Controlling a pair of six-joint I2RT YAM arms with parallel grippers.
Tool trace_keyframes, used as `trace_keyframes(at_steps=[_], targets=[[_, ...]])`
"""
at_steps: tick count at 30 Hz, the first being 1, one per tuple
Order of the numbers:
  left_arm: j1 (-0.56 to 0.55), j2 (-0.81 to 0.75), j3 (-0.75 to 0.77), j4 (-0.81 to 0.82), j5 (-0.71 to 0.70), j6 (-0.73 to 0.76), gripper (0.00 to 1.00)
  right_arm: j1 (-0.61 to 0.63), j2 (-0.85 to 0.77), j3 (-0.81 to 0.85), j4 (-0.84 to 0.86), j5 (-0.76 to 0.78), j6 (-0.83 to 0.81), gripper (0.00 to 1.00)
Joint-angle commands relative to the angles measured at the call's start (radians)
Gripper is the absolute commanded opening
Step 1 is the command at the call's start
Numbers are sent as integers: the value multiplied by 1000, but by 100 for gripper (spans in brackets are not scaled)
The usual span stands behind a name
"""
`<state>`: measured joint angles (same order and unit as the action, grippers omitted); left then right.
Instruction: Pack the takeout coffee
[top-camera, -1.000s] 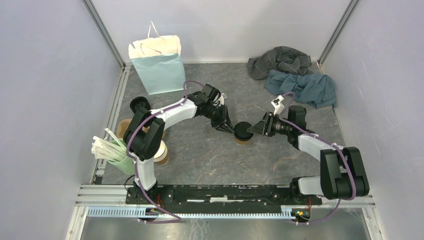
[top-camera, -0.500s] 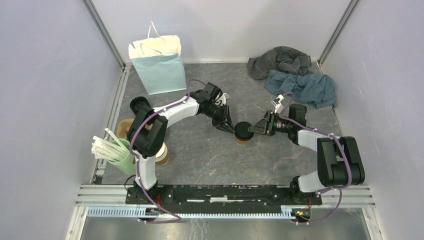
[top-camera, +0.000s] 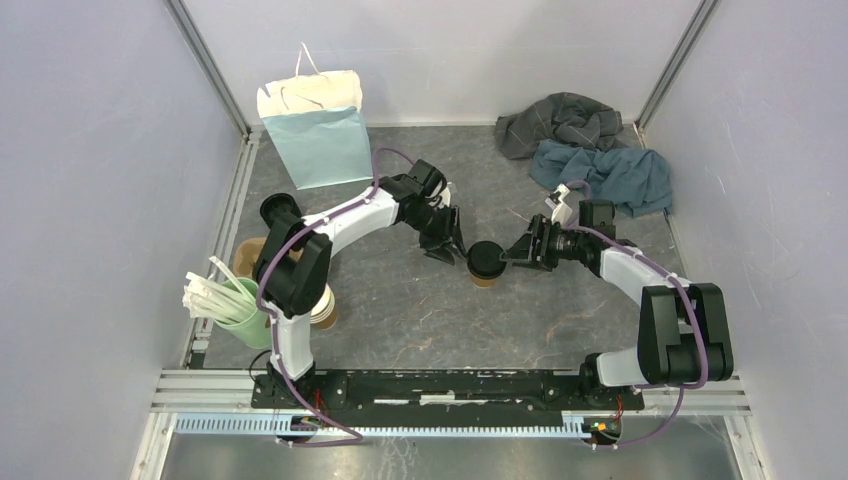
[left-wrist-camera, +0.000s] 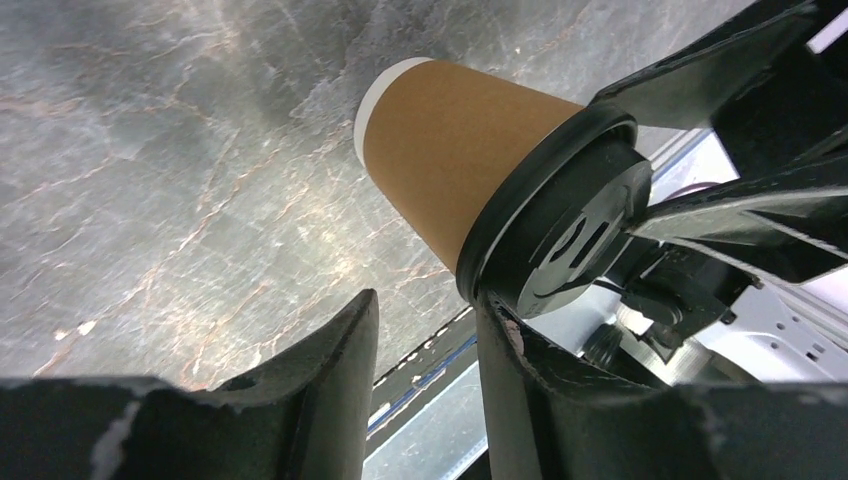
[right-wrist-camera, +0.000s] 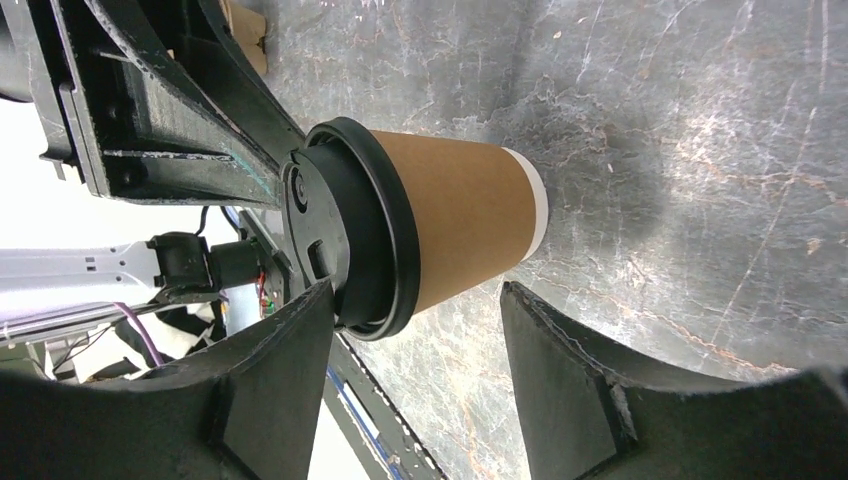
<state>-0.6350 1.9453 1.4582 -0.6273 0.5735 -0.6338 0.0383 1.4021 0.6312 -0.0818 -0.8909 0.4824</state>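
Note:
The takeout coffee (top-camera: 486, 264), a brown paper cup with a black lid, stands upright on the dark table between my two grippers. My left gripper (top-camera: 456, 250) is open just left of it. In the left wrist view the cup (left-wrist-camera: 445, 165) lies ahead of the gripper (left-wrist-camera: 425, 315), and one fingertip (left-wrist-camera: 500, 325) touches the rim of the lid (left-wrist-camera: 560, 230). My right gripper (top-camera: 511, 256) is open just right of the cup. In the right wrist view the cup (right-wrist-camera: 465, 215) is ahead of the gripper (right-wrist-camera: 415, 305), with one fingertip (right-wrist-camera: 305, 310) against the lid (right-wrist-camera: 350, 235).
A pale blue and white paper bag (top-camera: 318, 130) stands at the back left. Crumpled grey and blue cloths (top-camera: 590, 150) lie at the back right. A stack of lidless brown cups (top-camera: 322, 305), a pale green cup of white sticks (top-camera: 235, 312) and a black lid (top-camera: 280, 210) sit at the left.
The right arm has barely moved and its gripper has shifted only slightly. The left gripper has shifted slightly. The cup has not moved.

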Motion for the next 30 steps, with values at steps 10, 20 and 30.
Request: trace_keyframes(at_steps=[10, 20, 30], targets=[[15, -41, 138, -86, -63, 93, 59, 5, -11, 96, -90, -5, -33, 76], [11, 75, 265, -1, 87, 149, 80, 60, -46, 24, -41, -33, 12, 91], [2, 181, 331, 10, 163, 171, 78, 79, -46, -69, 72, -24, 77, 95]])
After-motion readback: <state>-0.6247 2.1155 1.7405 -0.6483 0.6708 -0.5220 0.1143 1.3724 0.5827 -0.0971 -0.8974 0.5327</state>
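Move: The black lid, already on the upright coffee cup, has its middle some 6 cm to the left hand's right, straight ahead 0 and about 1 cm below; from the right hand it is about 5 cm left, level fore and aft, also 1 cm below. The cup's body is centred roughly 5 cm under the lid. The blue towel lies around 24 cm right and 27 cm ahead of the right hand, 9 cm lower. Up and forward first, the left hand rises about 6 cm, swinging right, then sinks by some 4 cm to the lid's far side, spreading its fingers well apart and tilting slightly. The right hand eases back about 3 cm and 2 cm left round the lid's near right side, opening almost fully. Whether either hand's fingertips touch the lid can't be seen. ##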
